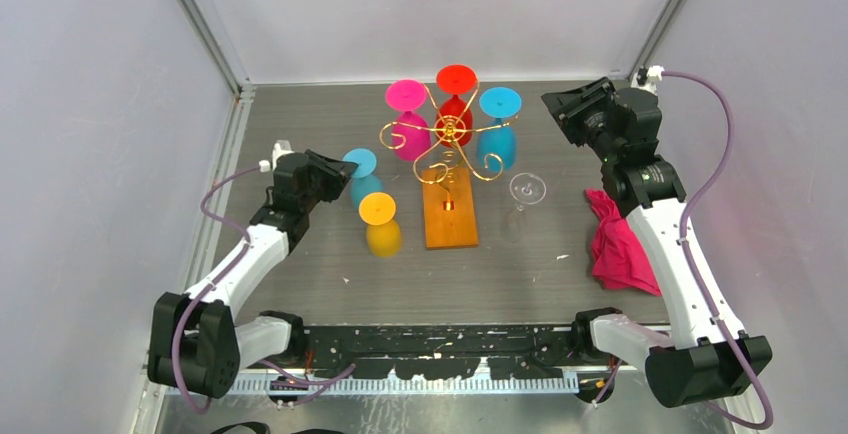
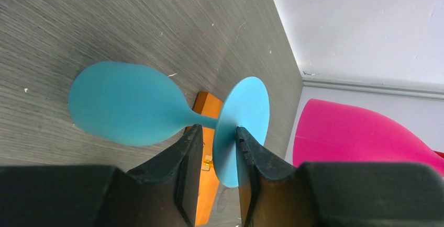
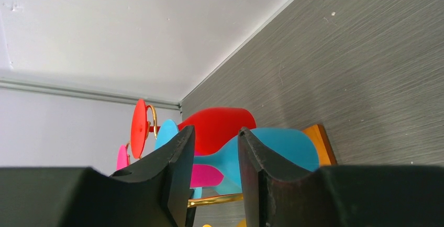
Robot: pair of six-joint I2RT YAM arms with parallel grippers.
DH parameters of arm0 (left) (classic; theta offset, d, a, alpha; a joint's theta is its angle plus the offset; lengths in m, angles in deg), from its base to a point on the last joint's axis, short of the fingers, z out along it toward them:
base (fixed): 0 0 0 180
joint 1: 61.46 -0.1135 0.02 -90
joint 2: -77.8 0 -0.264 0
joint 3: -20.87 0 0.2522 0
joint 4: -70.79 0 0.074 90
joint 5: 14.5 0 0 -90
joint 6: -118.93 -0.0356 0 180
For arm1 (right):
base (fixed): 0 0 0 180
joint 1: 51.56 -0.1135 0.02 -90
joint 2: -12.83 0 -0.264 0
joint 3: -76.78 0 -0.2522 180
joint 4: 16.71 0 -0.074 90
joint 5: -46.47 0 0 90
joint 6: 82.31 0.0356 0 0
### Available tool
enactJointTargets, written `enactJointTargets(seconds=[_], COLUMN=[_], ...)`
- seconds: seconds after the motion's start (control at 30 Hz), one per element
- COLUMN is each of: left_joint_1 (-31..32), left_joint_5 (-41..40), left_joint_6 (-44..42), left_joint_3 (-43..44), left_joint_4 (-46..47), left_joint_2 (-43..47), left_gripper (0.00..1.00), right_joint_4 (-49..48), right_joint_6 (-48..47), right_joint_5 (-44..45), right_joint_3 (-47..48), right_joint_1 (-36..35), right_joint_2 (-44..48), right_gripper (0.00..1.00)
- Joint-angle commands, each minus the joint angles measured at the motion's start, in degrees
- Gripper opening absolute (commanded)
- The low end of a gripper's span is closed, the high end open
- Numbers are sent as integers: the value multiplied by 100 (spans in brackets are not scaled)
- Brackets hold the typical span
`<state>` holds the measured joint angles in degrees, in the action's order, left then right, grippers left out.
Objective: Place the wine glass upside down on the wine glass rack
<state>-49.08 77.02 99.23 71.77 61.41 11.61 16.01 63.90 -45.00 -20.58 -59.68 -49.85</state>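
A blue wine glass (image 1: 362, 176) stands upside down on the table, left of the wine glass rack (image 1: 450, 149) with its gold wire arms and orange wooden base. My left gripper (image 1: 340, 176) straddles the rim of this glass's foot (image 2: 246, 106). The right finger (image 2: 248, 151) lies against the foot, and a gap shows at the left finger (image 2: 188, 154), so the jaws stand open. Pink (image 1: 408, 119), red (image 1: 455, 104) and blue (image 1: 498, 124) glasses hang on the rack. My right gripper (image 1: 560, 104) hovers open and empty at the back right, facing the rack (image 3: 214, 200).
A yellow glass (image 1: 381, 224) stands upside down just in front of the blue one. A clear glass (image 1: 525, 196) stands right of the rack's base (image 1: 450, 219). A crumpled pink cloth (image 1: 618, 239) lies under the right arm. Walls close in the back and sides.
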Motion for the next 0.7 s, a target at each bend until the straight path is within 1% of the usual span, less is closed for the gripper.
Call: enactJointTargets(seconds=[0.0,0.17,0.2,0.27,0.37,0.53,0.6,0.67], left_joint_1=[32,27,27,35,44,93,98,98], left_joint_5=[-73,-108,-269,-364,-471,-636,-646,-598], left_joint_6=[3,20,30,42,45,107,107,122], left_joint_3=[-133,-155,-156,-169,-198,-295,-319,-295], left_joint_4=[307,347,371,413,554,910,1043,1153], left_joint_2=[252,316,330,348,359,359,350,300], left_gripper=[30,25,24,24,21,11,2,1], right_joint_4=[-84,7,23,43,87,175,207,228], right_joint_6=[-51,-87,-91,-101,-108,-140,-153,-152], right_joint_5=[121,121,121,302,345,364,387,392], right_joint_3=[155,212,221,233,273,335,343,343], right_joint_1=[21,20,21,15,16,18,19,20], right_joint_2=[45,67,63,66,73,76,91,102], right_gripper=[41,41,41,40,40,39,39,39])
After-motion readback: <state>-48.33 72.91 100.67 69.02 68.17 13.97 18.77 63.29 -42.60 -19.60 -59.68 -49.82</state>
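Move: The left hand's fingers already straddle the near edge of the upside-down blue glass's foot; the glass's middle lies about 1 cm ahead, 2 cm right and 8 cm below. The yellow glass stands some 8 cm back and 4 cm right, equally low. The pink glass hangs about 5 cm ahead, 8 cm right and 5 cm higher; the rack's orange base is 14 cm right, level, 16 cm down. From the right hand the blue glass lies some 26 cm left, level, 26 cm below. The left fingers close from about a third open to nearly shut, pinching the rim of the blue glass's foot between their tips. The hand hardly shifts at first, then climbs, about 2 cm in all and mostly right at the end, while the wrist tips up and swings slightly counter-clockwise, some 5 degrees each. ##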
